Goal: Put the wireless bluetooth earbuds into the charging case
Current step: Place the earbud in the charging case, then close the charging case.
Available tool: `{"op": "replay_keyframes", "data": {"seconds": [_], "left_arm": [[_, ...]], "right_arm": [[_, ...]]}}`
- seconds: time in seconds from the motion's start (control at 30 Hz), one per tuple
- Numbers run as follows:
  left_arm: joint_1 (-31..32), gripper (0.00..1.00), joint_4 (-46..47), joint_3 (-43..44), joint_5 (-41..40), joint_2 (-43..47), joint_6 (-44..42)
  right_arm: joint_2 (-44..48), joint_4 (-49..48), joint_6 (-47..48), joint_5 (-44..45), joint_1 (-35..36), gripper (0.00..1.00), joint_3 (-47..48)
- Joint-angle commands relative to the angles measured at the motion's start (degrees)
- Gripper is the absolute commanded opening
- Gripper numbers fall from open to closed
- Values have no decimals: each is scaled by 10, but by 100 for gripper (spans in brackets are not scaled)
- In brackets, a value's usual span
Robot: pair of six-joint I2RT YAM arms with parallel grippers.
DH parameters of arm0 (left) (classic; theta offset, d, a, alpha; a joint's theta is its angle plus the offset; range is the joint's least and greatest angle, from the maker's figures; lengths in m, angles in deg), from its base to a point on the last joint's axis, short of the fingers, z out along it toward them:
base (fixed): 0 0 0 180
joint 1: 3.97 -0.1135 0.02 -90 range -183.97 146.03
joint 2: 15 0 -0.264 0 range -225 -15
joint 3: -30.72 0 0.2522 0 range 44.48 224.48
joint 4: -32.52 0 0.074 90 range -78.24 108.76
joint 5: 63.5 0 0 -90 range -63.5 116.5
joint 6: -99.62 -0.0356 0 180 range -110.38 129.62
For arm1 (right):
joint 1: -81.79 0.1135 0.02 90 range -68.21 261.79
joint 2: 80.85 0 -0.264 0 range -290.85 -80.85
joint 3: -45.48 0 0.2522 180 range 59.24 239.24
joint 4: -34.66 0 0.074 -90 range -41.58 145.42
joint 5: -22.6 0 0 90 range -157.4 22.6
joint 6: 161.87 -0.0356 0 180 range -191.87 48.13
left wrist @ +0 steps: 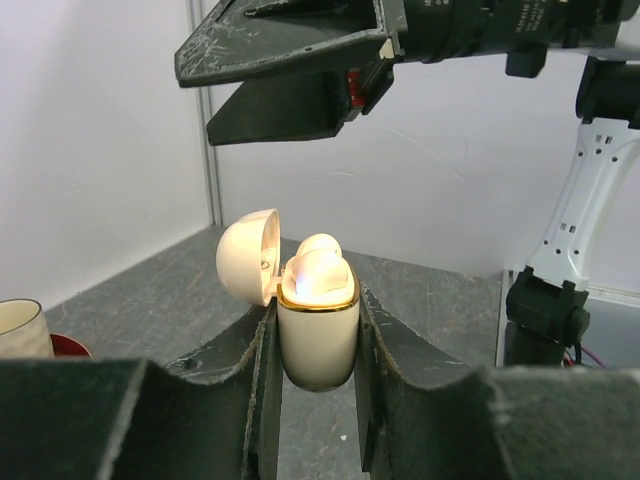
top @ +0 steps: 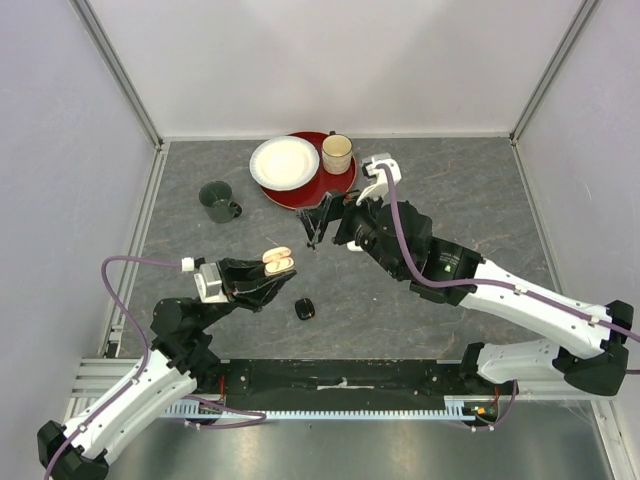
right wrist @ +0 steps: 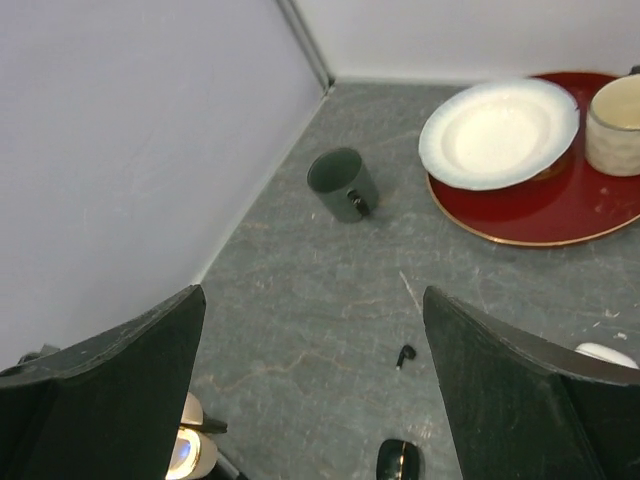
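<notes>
My left gripper (left wrist: 318, 345) is shut on a pinkish-beige charging case (left wrist: 318, 325) and holds it upright above the table. Its lid (left wrist: 248, 255) hangs open to the left, and two pinkish-beige earbuds (left wrist: 318, 268) sit in the top. In the top view that case (top: 277, 262) is left of centre. My right gripper (right wrist: 312, 300) is open and empty, raised above the case. A black earbud (right wrist: 404, 355) lies loose on the table, with a black case (right wrist: 400, 460) near it.
A dark green mug (top: 218, 200) stands at the back left. A red tray (top: 300, 193) at the back holds a white plate (top: 284, 162) and a beige cup (top: 337, 153). A white rounded thing (right wrist: 605, 352) peeks out beside my right finger.
</notes>
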Motion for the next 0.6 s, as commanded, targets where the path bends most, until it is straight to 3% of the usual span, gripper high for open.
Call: {"op": "replay_keyframes", "data": {"seconds": [0.0,0.57], "left_arm": [[1,2,4,27,38,-7,4],[1,2,-16,41,96,-23,7]], "right_arm": [[-17,76,-40,-124,-12,97,43],[-74,105,-80,-170,-35,97,42]]}}
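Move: The open charging case, an earbud showing in it, is held up in the left fingers, right at that hand's grip. From the empty right hand it lies about 9 cm back, 7 cm to the left and 4 cm lower. On the table some 36 cm below the right hand, the black case sits roughly 11 cm back and 6 cm left, the white case about 5 cm ahead and 5 cm right. Towards the charging case, on its forward, lid side, the right hand sinks about 6 cm and swings some 3 cm left, fingers staying wide open, while its wrist tips down and turns counter-clockwise by 10 to 15 degrees each. The left hand keeps its grip on the case and eases back and right about 2 cm, turning slightly clockwise. ##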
